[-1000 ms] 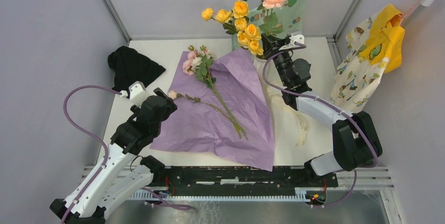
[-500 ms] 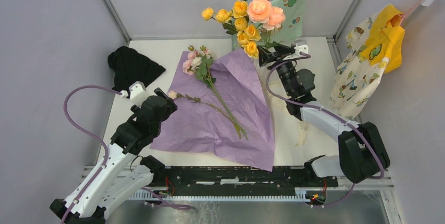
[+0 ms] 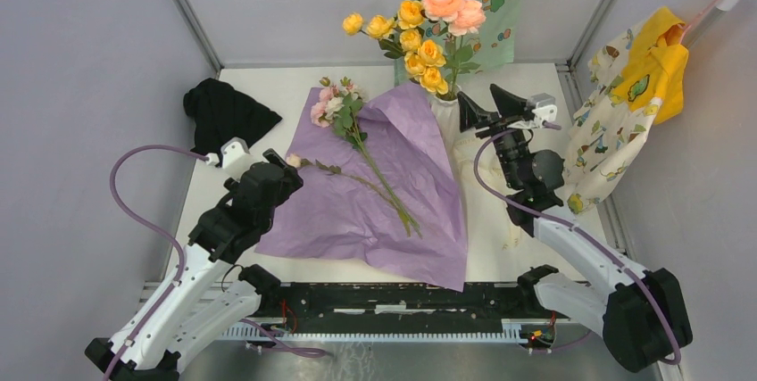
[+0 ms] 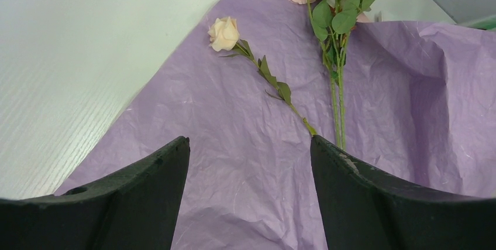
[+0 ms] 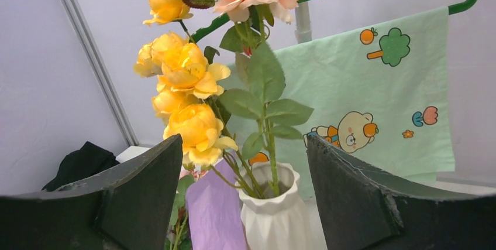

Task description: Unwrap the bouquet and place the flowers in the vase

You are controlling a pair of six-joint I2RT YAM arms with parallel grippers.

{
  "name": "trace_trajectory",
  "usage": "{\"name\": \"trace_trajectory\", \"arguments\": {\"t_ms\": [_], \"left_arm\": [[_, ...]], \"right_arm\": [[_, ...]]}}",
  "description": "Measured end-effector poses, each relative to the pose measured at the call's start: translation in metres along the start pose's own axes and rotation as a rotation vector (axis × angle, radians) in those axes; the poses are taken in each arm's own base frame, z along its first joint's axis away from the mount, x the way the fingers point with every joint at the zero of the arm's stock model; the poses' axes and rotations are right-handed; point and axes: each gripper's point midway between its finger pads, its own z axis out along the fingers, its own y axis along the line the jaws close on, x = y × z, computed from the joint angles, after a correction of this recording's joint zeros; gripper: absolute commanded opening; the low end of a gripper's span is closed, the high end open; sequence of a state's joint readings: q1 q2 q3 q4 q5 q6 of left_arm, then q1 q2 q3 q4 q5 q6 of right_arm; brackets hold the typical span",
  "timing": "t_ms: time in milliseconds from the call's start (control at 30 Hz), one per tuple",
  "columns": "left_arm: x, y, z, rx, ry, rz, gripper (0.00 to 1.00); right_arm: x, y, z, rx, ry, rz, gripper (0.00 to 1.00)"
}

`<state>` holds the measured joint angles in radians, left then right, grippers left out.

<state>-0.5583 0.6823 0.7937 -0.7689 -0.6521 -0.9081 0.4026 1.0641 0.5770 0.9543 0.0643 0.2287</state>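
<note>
The bouquet lies unwrapped: its purple paper [image 3: 357,211] is spread flat on the table. A pink-and-cream rose spray [image 3: 335,106] and a single cream rose [image 3: 293,161] lie on it. The white ribbed vase [image 3: 444,118] stands behind the paper's far right corner and holds yellow roses [image 3: 415,42] and peach roses [image 3: 451,2]. My right gripper [image 3: 486,104] is open just right of the vase, apart from it, and looks at the vase [image 5: 275,215] between its fingers. My left gripper [image 3: 284,167] hangs open over the paper's left edge, with the cream rose [image 4: 224,32] ahead of it.
A black cloth [image 3: 228,113] lies at the far left. A green printed cloth on a hanger [image 3: 495,20] hangs behind the vase. Yellow and patterned garments [image 3: 634,95] hang at the right. Cream ribbon [image 3: 500,202] lies right of the paper.
My right gripper opened and let go of the peach roses, which dropped lower into the vase. It then drew back to the right. The left arm stayed still.
</note>
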Motion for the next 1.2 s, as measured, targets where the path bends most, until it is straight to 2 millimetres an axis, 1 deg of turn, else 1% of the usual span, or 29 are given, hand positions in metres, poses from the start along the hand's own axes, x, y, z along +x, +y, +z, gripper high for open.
{"name": "trace_trajectory", "arguments": {"t_ms": [100, 167, 233, 300, 367, 433, 533, 600, 667, 700, 767, 833, 933, 1033, 1067, 1100, 1133, 1200], "left_arm": [[0.001, 0.000, 0.000, 0.000, 0.001, 0.000, 0.81], [0.001, 0.000, 0.000, 0.000, 0.001, 0.001, 0.81], [0.001, 0.001, 0.000, -0.001, 0.001, 0.001, 0.81], [0.001, 0.001, 0.000, 0.000, 0.000, 0.000, 0.81], [0.001, 0.001, 0.000, 0.000, 0.000, 0.000, 0.81], [0.001, 0.001, 0.000, 0.000, 0.000, 0.000, 0.81], [0.000, 0.001, 0.000, -0.003, -0.003, 0.000, 0.81], [-0.003, 0.003, -0.001, -0.008, -0.016, -0.003, 0.81], [-0.006, 0.006, -0.002, -0.015, -0.032, -0.008, 0.81], [-0.008, 0.009, -0.003, -0.021, -0.044, -0.010, 0.81], [-0.013, 0.012, -0.007, -0.024, -0.064, -0.024, 0.81], [-0.018, 0.015, -0.010, -0.028, -0.083, -0.034, 0.81], [-0.027, 0.020, -0.017, -0.032, -0.115, -0.056, 0.81], [-0.030, 0.024, -0.019, -0.042, -0.130, -0.073, 0.81], [-0.031, 0.025, -0.019, -0.043, -0.133, -0.076, 0.81], [-0.031, 0.026, -0.020, -0.043, -0.134, -0.078, 0.81], [-0.031, 0.026, -0.021, -0.043, -0.134, -0.082, 0.81], [-0.031, 0.028, -0.022, -0.045, -0.133, -0.083, 0.81]], "right_arm": [[-0.004, 0.001, -0.010, -0.005, 0.010, -0.002, 0.79], [-0.006, 0.004, -0.013, -0.015, 0.027, 0.001, 0.75], [-0.007, 0.010, -0.010, -0.042, 0.060, 0.004, 0.75], [-0.011, 0.022, -0.006, -0.087, 0.088, 0.013, 0.75], [-0.016, 0.040, -0.004, -0.149, 0.105, 0.026, 0.76], [-0.017, 0.065, -0.005, -0.224, 0.128, 0.042, 0.75], [-0.011, 0.112, -0.006, -0.346, 0.188, 0.051, 0.75], [-0.003, 0.143, -0.007, -0.423, 0.232, 0.052, 0.74], [0.013, 0.168, -0.010, -0.486, 0.289, 0.045, 0.73], [0.023, 0.178, -0.011, -0.508, 0.321, 0.039, 0.73], [0.050, 0.192, -0.017, -0.543, 0.404, 0.017, 0.72], [0.078, 0.202, -0.024, -0.566, 0.491, -0.006, 0.71], [0.114, 0.216, -0.026, -0.587, 0.606, -0.045, 0.68], [0.148, 0.228, -0.021, -0.592, 0.699, -0.089, 0.65], [0.161, 0.230, -0.019, -0.589, 0.730, -0.105, 0.63], [0.182, 0.233, -0.018, -0.581, 0.779, -0.130, 0.61], [0.188, 0.234, -0.018, -0.579, 0.790, -0.136, 0.60], [0.218, 0.232, -0.019, -0.564, 0.871, -0.186, 0.57]]}}
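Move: The cream rose's stem lies on the purple paper some 30 cm left of the right hand, about level fore and aft, 34 cm below. The pink-and-white flowers' stems cross about 23 cm left of that hand, level with it and as low; the vase's middle is about 8 cm ahead, 5 cm left, 23 cm below. From the left hand, the rose stem lies roughly 10 cm ahead, 11 cm right, 18 cm below. Right hand sweeps about 28 cm left, then sinks towards cream rose's stem, tipping down, narrowing; left hand retreats. ##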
